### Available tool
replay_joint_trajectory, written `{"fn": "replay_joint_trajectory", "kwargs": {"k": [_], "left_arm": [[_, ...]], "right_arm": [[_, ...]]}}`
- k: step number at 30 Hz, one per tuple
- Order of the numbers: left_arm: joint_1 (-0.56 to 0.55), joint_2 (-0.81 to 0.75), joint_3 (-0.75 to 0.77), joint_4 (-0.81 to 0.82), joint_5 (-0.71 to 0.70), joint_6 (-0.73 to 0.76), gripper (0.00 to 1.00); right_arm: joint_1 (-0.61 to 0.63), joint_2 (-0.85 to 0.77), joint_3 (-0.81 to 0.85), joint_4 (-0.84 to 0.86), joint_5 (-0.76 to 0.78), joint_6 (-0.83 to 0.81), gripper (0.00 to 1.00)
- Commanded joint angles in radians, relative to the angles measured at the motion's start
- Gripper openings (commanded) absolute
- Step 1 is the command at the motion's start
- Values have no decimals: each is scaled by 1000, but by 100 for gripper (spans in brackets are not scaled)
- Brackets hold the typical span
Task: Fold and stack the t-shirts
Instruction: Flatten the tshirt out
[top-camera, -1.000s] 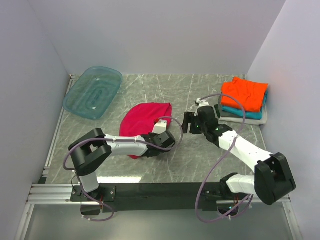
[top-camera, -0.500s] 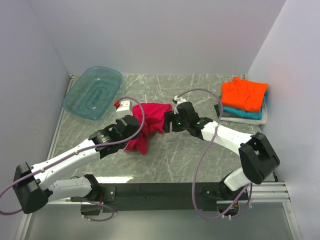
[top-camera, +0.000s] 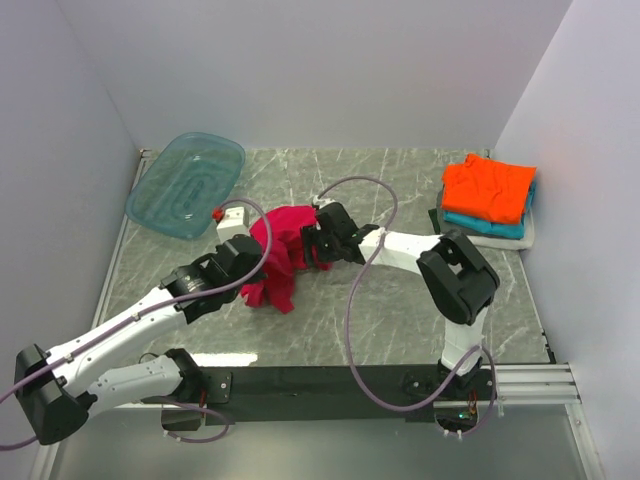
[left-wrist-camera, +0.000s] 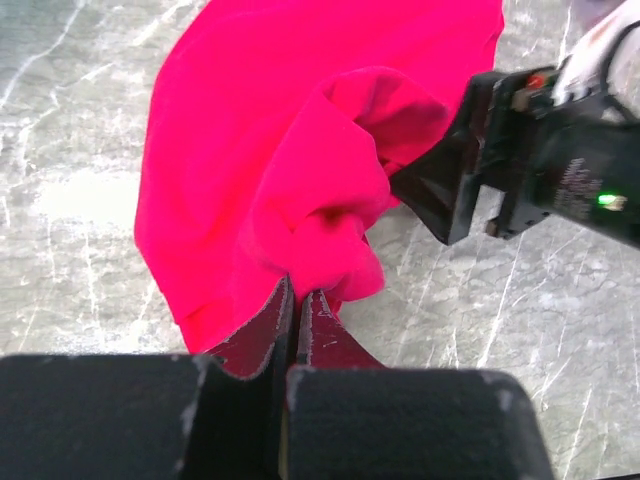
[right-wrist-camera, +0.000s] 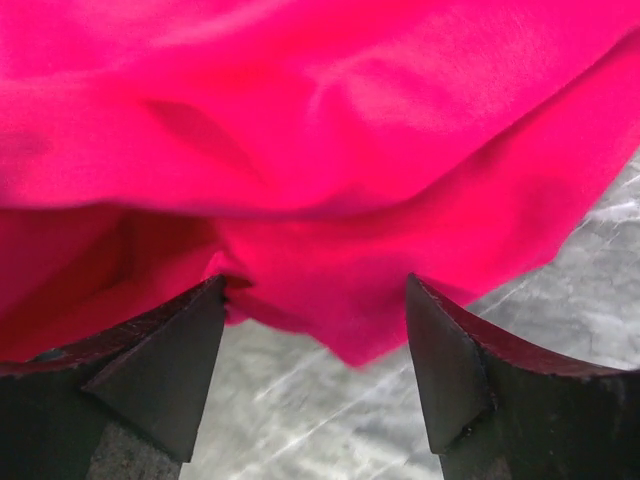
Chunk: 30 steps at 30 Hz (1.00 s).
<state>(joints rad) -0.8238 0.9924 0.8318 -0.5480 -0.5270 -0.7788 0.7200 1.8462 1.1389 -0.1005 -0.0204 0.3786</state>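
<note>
The crimson-magenta t-shirt (top-camera: 283, 248) is bunched up at the table's middle. My left gripper (top-camera: 257, 264) is shut on a fold of the crimson-magenta t-shirt (left-wrist-camera: 300, 150), with the left gripper (left-wrist-camera: 297, 292) pinching the cloth at its tips. My right gripper (top-camera: 312, 244) is at the shirt's right edge, also visible as the right gripper (left-wrist-camera: 440, 195). In the right wrist view the right gripper (right-wrist-camera: 315, 300) is open, and a hanging edge of the t-shirt (right-wrist-camera: 320, 150) droops between its fingers (right-wrist-camera: 165, 365). An orange t-shirt (top-camera: 489, 188) lies folded on a teal one (top-camera: 486, 226) and a grey-white one (top-camera: 478, 238) at the back right.
A translucent teal tub (top-camera: 186, 184) stands at the back left. Walls close in the table on the left, back and right. Grey marble tabletop (top-camera: 380, 310) shows in front of the shirt. Cables loop over both arms.
The left gripper closed on the crimson shirt and lifted it up and to the left. The right gripper moved left across the table to the shirt's right edge.
</note>
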Motion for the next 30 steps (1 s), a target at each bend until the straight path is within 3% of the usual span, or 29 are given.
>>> {"fn": "replay_joint_trajectory", "kwargs": {"k": [1, 2, 4, 5, 6, 7, 10, 18, 24, 28, 30], "left_arm": [[14, -40, 7, -24, -19, 12, 0], [17, -50, 7, -27, -22, 12, 1], [32, -60, 13, -29, -34, 21, 1], [41, -66, 16, -26, -34, 27, 1], [63, -70, 27, -21, -34, 35, 1], [74, -72, 36, -10, -37, 53, 1], [123, -78, 111, 2, -66, 107, 1], [259, -124, 355, 74, -108, 242, 1], [377, -58, 354, 149, -7, 247, 1], [514, 179, 308, 246, 119, 214, 33], [517, 260, 340, 232, 165, 216, 38]], "right_arm": [[2, 39, 58, -39, 77, -9, 76], [2, 53, 61, -45, 83, -12, 62], [1, 58, 61, -56, 97, -14, 43], [-1, 51, 58, -57, 103, -20, 17], [-2, 42, 56, -67, 112, -20, 5], [-5, 27, 50, -77, 143, -21, 0], [-25, -86, 36, -140, 197, -35, 0], [-62, -593, 32, -359, 461, -115, 0], [-73, -774, -39, -409, 559, -113, 0], [-177, -745, -82, -445, 531, -54, 5], [-212, -736, -114, -455, 530, -46, 8]]}}
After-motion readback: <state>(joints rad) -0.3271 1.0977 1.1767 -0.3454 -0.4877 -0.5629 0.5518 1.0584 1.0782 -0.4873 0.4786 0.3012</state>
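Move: The t-shirt's free corner lies right under the open right hand, about 1 cm to its right and 3 cm down; the shirt's body is some 4 cm ahead and 6 cm left, and the folded stack 12 cm ahead and 40 cm right. The left hand already pinches another part of the shirt in the air; the teal bin lies about 24 cm ahead of it, 17 cm left and 15 cm below, the free corner 7 cm ahead, 13 cm right and 15 cm below. Down about 2 cm, the right hand shuts its fingers on the shirt's corner, then swings up some 25 cm and right about 20 cm towards the folded stack, turning clockwise some 30 degrees. The left hand, still pinching at first, rises and goes left, then forward towards the bin, fingers tipping up; both dip at the end as the left fingers part. ##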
